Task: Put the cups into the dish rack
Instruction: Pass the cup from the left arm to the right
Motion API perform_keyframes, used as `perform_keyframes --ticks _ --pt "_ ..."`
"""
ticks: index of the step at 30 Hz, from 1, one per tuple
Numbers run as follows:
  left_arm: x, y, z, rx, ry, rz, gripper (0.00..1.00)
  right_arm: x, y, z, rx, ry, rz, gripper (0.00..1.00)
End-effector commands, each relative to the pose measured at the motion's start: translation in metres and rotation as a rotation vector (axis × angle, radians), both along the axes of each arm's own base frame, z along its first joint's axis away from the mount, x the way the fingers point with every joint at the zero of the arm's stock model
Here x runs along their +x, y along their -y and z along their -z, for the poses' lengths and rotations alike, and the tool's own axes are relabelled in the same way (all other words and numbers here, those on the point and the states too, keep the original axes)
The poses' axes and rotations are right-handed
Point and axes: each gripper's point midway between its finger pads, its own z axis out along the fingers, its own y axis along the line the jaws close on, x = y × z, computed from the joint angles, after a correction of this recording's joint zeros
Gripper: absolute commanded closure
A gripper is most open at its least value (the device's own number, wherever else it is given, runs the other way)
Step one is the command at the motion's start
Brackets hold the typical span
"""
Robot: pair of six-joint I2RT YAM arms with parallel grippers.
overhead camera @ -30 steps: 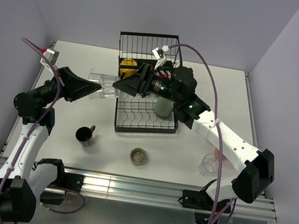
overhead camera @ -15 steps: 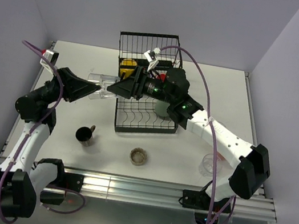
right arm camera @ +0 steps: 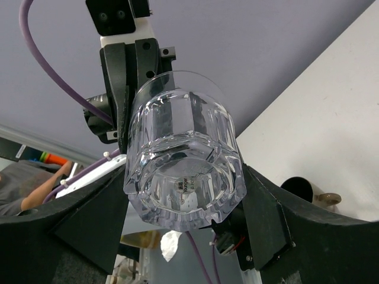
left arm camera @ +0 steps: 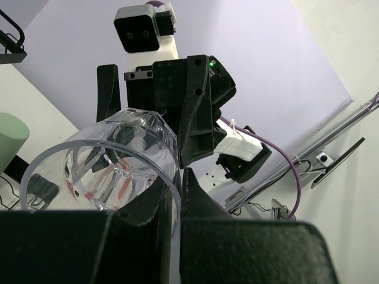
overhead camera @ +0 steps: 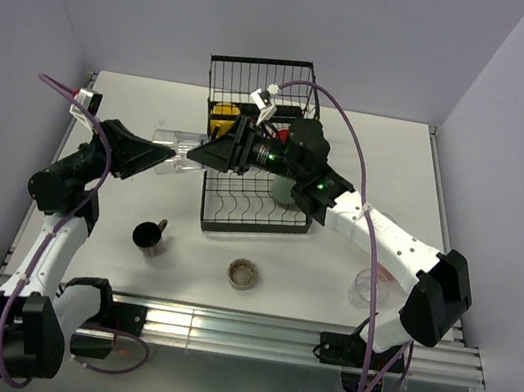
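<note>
A clear glass (overhead camera: 177, 149), one of the cups, hangs on its side in the air left of the dish rack (overhead camera: 263, 72). My left gripper (overhead camera: 162, 154) is shut on its rim; in the left wrist view one finger is inside the glass (left arm camera: 100, 171) and one outside, at the left gripper (left arm camera: 177, 189). My right gripper (overhead camera: 205, 151) meets it from the rack side. Its open jaws flank the base of the glass (right arm camera: 183, 171) closely at the right gripper (right arm camera: 185, 198). A yellow cup (overhead camera: 223, 116) and a green tumbler (overhead camera: 286, 190) sit in the rack.
A black mug (overhead camera: 148, 236) and a low brownish glass (overhead camera: 243, 274) stand on the table near the front. Another clear glass (overhead camera: 368, 288) stands at the front right beside the right arm's base. The right arm stretches across the rack.
The right gripper has moved slightly left at the glass base, and its jaws have narrowed around it. The left gripper keeps its hold almost in place.
</note>
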Motion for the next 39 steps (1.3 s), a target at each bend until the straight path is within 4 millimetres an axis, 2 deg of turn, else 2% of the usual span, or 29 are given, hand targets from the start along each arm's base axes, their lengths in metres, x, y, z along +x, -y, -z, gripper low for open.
perform_keyframes --ticks 1,5,6,8,11,13,20,24,28,30,37,39 --pt "-0.009 0.003 -0.002 0.026 0.069 0.005 1.00 -0.010 -0.003 -0.027 0.070 0.055 -0.010 1.00" --pt "-0.007 0.003 0.000 0.034 0.065 -0.003 0.88 -0.008 0.003 -0.027 0.067 0.060 0.027 1.00" --pt "-0.006 0.003 0.001 0.035 0.052 -0.007 0.77 -0.006 0.005 -0.028 0.068 0.062 0.037 1.00" --pt "-0.006 0.003 0.001 0.045 0.061 -0.011 0.75 -0.006 0.008 -0.029 0.068 0.064 0.051 1.00" --pt "-0.004 0.003 0.003 0.060 0.052 -0.021 0.66 -0.004 0.011 -0.031 0.068 0.065 0.065 1.00" --pt "0.000 0.002 0.007 0.074 0.043 -0.037 0.56 -0.002 0.015 -0.031 0.067 0.064 0.072 1.00" --pt "0.006 0.001 0.010 0.081 0.018 -0.055 0.34 0.003 0.025 -0.030 0.060 0.062 0.109 1.00" --pt "0.010 0.001 0.009 0.093 0.021 -0.072 0.30 0.007 0.030 -0.030 0.054 0.064 0.125 1.00" --pt "0.013 0.000 0.007 0.105 0.015 -0.079 0.29 0.011 0.038 -0.030 0.045 0.067 0.157 1.00" --pt "0.019 -0.001 0.013 0.123 -0.011 -0.100 0.29 0.014 0.042 -0.028 0.035 0.065 0.171 1.00" --pt "0.027 -0.006 0.014 0.167 -0.036 -0.162 0.29 0.024 0.054 -0.018 -0.021 0.066 0.230 1.00" --pt "0.031 -0.009 0.016 0.193 -0.030 -0.193 0.29 0.028 0.057 -0.010 -0.058 0.052 0.257 1.00"
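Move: The clear glass is already in both grippers: its middle is about 3 cm right, 2 cm ahead and 3 cm below the left fingers, and some 2 cm left of the right hand point, level and straight across. From the right hand, the dish rack's bed centres roughly 14 cm ahead, 14 cm right and 32 cm down, with the green cup 6 cm right of that centre; the black mug stands 9 cm left, 5 cm back and 34 cm below. Open the left gripper from its pinch on the glass's rim to well apart, letting go while the hand eases forward and down, about 3 cm each. Keep the right fingers clamped round the base end and, once the left is opening, draw the glass right about 4 cm, with a smaller drift forward, turning clockwise some 10 degrees. ##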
